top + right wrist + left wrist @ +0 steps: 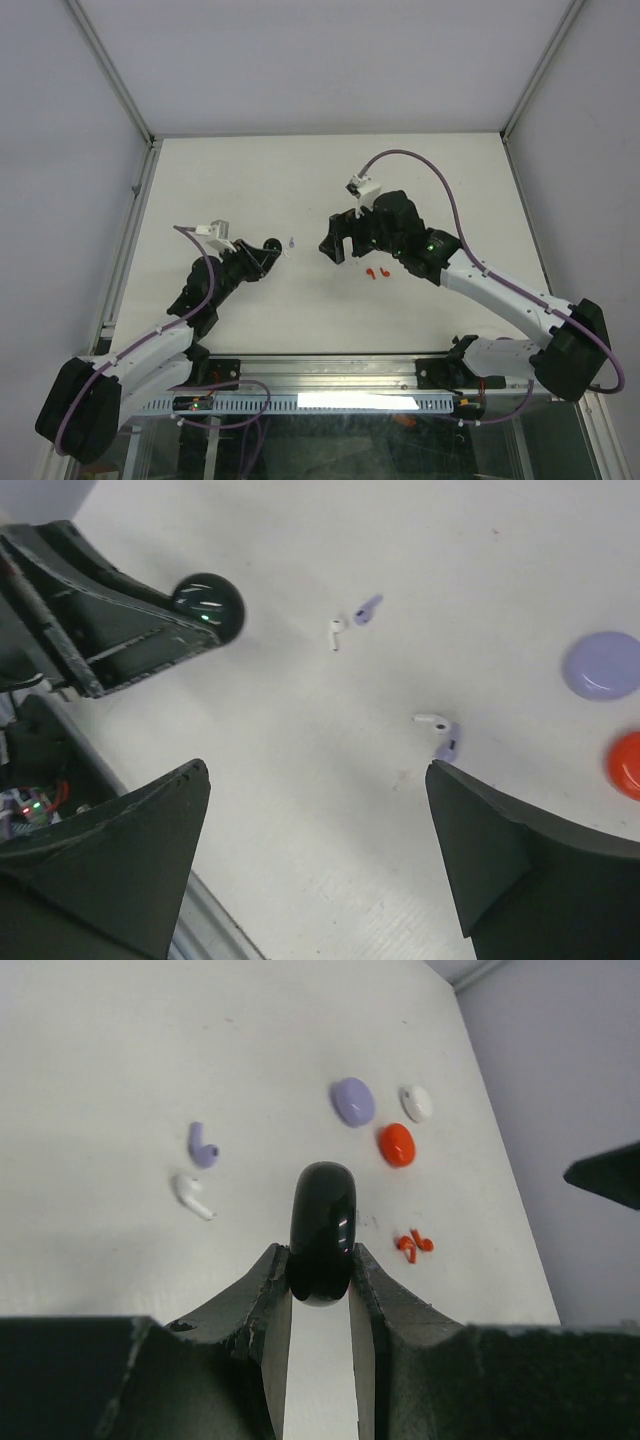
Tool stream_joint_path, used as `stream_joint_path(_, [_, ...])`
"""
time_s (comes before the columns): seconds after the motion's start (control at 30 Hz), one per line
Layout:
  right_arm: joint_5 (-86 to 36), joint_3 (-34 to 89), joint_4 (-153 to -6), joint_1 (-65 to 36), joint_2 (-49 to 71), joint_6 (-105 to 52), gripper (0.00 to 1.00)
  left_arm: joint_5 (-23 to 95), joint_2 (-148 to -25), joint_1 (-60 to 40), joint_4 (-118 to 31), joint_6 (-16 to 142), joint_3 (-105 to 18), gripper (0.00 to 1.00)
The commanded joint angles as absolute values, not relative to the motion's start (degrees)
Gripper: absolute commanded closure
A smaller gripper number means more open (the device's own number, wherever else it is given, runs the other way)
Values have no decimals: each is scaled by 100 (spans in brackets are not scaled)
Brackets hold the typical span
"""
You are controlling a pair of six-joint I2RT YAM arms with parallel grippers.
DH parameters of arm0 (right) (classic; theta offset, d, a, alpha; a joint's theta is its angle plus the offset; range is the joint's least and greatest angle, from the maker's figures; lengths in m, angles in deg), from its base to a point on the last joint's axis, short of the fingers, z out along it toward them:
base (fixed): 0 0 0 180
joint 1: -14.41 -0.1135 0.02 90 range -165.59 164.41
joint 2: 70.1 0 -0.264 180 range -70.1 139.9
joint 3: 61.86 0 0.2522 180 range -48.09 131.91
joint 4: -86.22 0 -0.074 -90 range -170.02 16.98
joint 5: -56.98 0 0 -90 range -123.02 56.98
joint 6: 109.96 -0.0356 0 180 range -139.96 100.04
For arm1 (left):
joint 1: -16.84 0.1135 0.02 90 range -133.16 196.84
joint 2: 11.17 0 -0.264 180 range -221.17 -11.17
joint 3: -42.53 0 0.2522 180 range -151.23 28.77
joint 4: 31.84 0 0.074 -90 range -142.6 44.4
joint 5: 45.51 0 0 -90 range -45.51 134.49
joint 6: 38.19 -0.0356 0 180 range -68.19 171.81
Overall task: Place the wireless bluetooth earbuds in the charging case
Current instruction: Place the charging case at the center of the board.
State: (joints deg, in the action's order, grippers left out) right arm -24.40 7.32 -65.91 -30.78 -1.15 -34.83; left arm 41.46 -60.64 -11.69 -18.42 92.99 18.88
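My left gripper (321,1256) is shut on a glossy black round charging case (322,1222), held on edge above the table; it also shows in the right wrist view as the black case (207,607). A lavender earbud (203,1147) and a white earbud (190,1195) lie left of it. Two red earbuds (413,1246) lie to its right. My right gripper (318,780) hangs open over bare table, with a white earbud (432,720) and a lavender earbud (447,744) just beyond its right finger. From above, the left gripper (272,250) and right gripper (338,245) face each other.
A lavender case (353,1101), a white case (417,1103) and a red case (397,1145) sit on the table beyond the black one. A second white and lavender earbud pair (350,622) lies further out. A metal rail (330,375) runs along the table's near edge.
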Motion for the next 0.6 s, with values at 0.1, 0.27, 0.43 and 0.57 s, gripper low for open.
stream_joint_path(0.1, [-3909, 591, -6546, -3061, -157, -3390, 7, 4390, -6089, -319, -2777, 10252, 1743, 91])
stream_joint_path(0.27, [-4077, 448, -6563, -3061, -178, -3373, 7, 4038, -6701, 371, -2807, 10664, 1767, 88])
stream_joint_path(0.43, [-4042, 357, -6556, -3060, -214, -3329, 7, 3517, -7459, 873, -2579, 10881, 1746, 86])
stream_joint_path(0.57, [-4239, 269, -6537, -3062, -234, -3269, 7, 3488, -7642, 958, -2672, 10978, 1748, 77])
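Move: The charging case is already in the left gripper. The bare patch of board it is being taken to lies about 9 cm to this hand's left, 1 cm ahead and some 12 cm below. The nearest white earbud is on the board about 3 cm ahead and 4 cm right, and the nearest purple earbud 6 cm ahead and 5 cm right, both roughly 11 cm below. From the right hand the patch is about 26 cm left, 2 cm ahead and 20 cm down. Bring the left gripper, still pinching the case, down about 10 cm and left about 9 cm, away from the two earbuds and towards the bare patch. On the way tip the fingers down some 30 degrees and swing them counter-clockwise. Let the open, empty right gripper draw off to the right and sink towards the board, easing a little forward. ##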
